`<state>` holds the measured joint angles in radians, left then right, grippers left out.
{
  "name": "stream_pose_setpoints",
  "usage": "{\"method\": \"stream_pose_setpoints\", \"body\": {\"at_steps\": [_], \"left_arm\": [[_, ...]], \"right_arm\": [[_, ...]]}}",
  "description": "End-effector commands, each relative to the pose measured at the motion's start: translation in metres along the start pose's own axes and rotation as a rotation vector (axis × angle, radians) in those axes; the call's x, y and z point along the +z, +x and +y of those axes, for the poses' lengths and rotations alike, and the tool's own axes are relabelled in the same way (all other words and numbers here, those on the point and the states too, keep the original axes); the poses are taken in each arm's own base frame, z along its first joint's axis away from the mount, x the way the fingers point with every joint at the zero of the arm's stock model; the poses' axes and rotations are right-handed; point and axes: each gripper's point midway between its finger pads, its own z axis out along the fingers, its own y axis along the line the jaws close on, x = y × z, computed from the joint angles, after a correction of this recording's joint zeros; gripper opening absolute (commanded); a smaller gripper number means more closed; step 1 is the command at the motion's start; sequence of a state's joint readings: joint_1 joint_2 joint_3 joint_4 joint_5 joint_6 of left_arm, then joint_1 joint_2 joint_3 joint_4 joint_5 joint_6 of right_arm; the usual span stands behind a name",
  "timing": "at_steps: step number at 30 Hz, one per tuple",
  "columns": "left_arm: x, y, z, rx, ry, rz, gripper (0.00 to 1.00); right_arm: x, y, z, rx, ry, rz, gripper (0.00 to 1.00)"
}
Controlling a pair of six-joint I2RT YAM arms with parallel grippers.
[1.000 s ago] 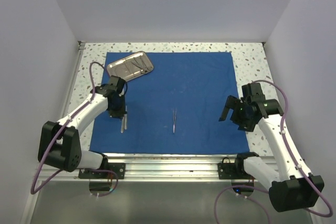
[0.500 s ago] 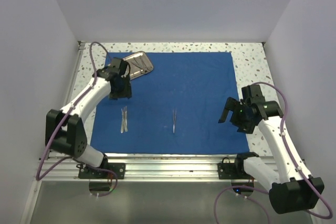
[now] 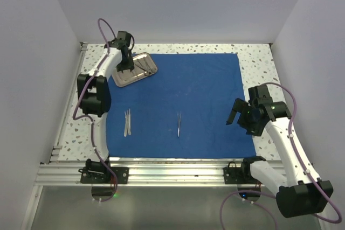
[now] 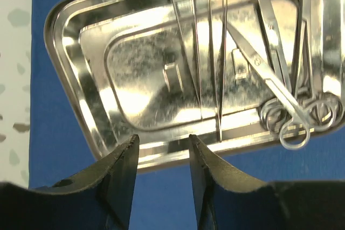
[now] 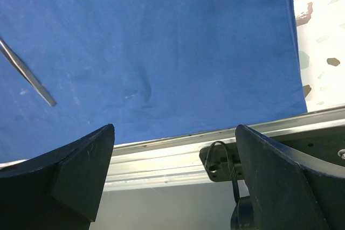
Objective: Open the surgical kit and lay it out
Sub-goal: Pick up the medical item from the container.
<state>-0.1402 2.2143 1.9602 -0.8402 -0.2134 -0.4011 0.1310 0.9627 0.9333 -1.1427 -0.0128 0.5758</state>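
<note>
The royal-blue cloth (image 3: pixel 205 90) lies spread flat on the table. The steel tray (image 3: pixel 152 72) sits on its far left corner. In the left wrist view the tray (image 4: pixel 64 52) holds thin tweezers (image 4: pixel 213 68) and ring-handled scissors (image 4: pixel 294 117). My left gripper (image 3: pixel 125 64) hovers over the tray's near rim, open and empty (image 4: pixel 161 146). Two pairs of tweezers (image 3: pixel 128 122) lie on the cloth at near left, another (image 3: pixel 179 123) near the middle. My right gripper (image 3: pixel 240 115) is open and empty above the cloth's near right edge (image 5: pixel 173 130).
The speckled tabletop (image 3: pixel 253 57) borders the cloth. An aluminium rail (image 3: pixel 172 172) runs along the near edge and shows in the right wrist view (image 5: pixel 161 154). Plain walls close in the left, right and back. A tweezer tip (image 5: pixel 29 79) shows left in the right wrist view.
My left gripper left the tweezers on the near left of the cloth and moved away to the tray at far left. The right arm has barely moved.
</note>
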Motion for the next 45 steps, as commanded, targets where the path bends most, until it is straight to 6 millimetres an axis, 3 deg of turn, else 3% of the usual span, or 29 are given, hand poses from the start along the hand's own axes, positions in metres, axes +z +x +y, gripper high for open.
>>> {"method": "stream_pose_setpoints", "body": {"at_steps": [1, 9, 19, 22, 25, 27, 31, 34, 38, 41, 45], "left_arm": [[0.004, -0.027, -0.001, -0.008, 0.018, -0.036, 0.45], [0.041, -0.041, -0.014, -0.053, 0.06, -0.067, 0.43], [0.079, -0.029, -0.018, -0.061, 0.041, -0.029, 0.39], [0.086, -0.022, -0.016, -0.058, 0.029, -0.009, 0.26], [0.09, -0.015, -0.015, -0.051, 0.022, 0.012, 0.03], [0.089, -0.015, -0.013, -0.047, 0.017, 0.014, 0.0], [0.07, -0.026, -0.01, -0.042, 0.016, -0.017, 0.0], [0.042, -0.04, -0.007, -0.043, 0.022, -0.06, 0.0], [-0.01, -0.059, -0.003, -0.059, 0.047, -0.126, 0.0], [-0.047, -0.054, -0.009, -0.056, 0.078, -0.146, 0.0], [-0.088, -0.018, -0.031, -0.02, 0.1, -0.145, 0.0]], "right_arm": [[-0.005, -0.017, 0.002, 0.001, 0.025, -0.048, 0.98], [0.008, -0.03, 0.006, 0.005, 0.051, -0.041, 0.98], [0.021, -0.041, 0.012, -0.003, 0.071, -0.019, 0.99], [0.022, -0.042, 0.01, -0.01, 0.082, -0.02, 0.98], [0.021, -0.043, 0.01, -0.014, 0.085, -0.024, 0.98], [0.02, -0.043, 0.009, -0.019, 0.085, -0.027, 0.98], [0.019, -0.04, 0.011, -0.014, 0.068, -0.02, 0.98], [0.018, -0.035, 0.014, -0.012, 0.043, -0.008, 0.98], [0.012, -0.034, 0.018, -0.008, 0.006, -0.02, 0.98], [0.004, -0.033, 0.023, -0.005, -0.033, -0.03, 0.98], [-0.007, -0.03, 0.026, -0.011, -0.061, -0.032, 0.98]]}}
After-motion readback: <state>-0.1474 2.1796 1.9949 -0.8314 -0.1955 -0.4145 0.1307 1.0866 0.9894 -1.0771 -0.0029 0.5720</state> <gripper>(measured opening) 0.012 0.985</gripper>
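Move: The tweezers to be taken, the leftmost tool in the tray, have their middle some 7 cm ahead of the left hand, 1 cm right and 5 cm lower. A second pair lies about 2 cm right of them and 1 cm nearer; the nearest scissors lie roughly 6 cm right of them and 3 cm nearer. From the idle right hand, the same tweezers are about 39 cm ahead, 52 cm left and 11 cm lower. The left fingers shut from half open and pinch the leftmost tweezers in the tray, after the hand has gone about 6 cm forward while sinking 5 cm. Keeping the grip, the left hand then rises some 8 cm and draws back about 5 cm, its tilt barely changing. The open, empty right hand drifts 3 cm forward over the cloth, dipping and rising again. ##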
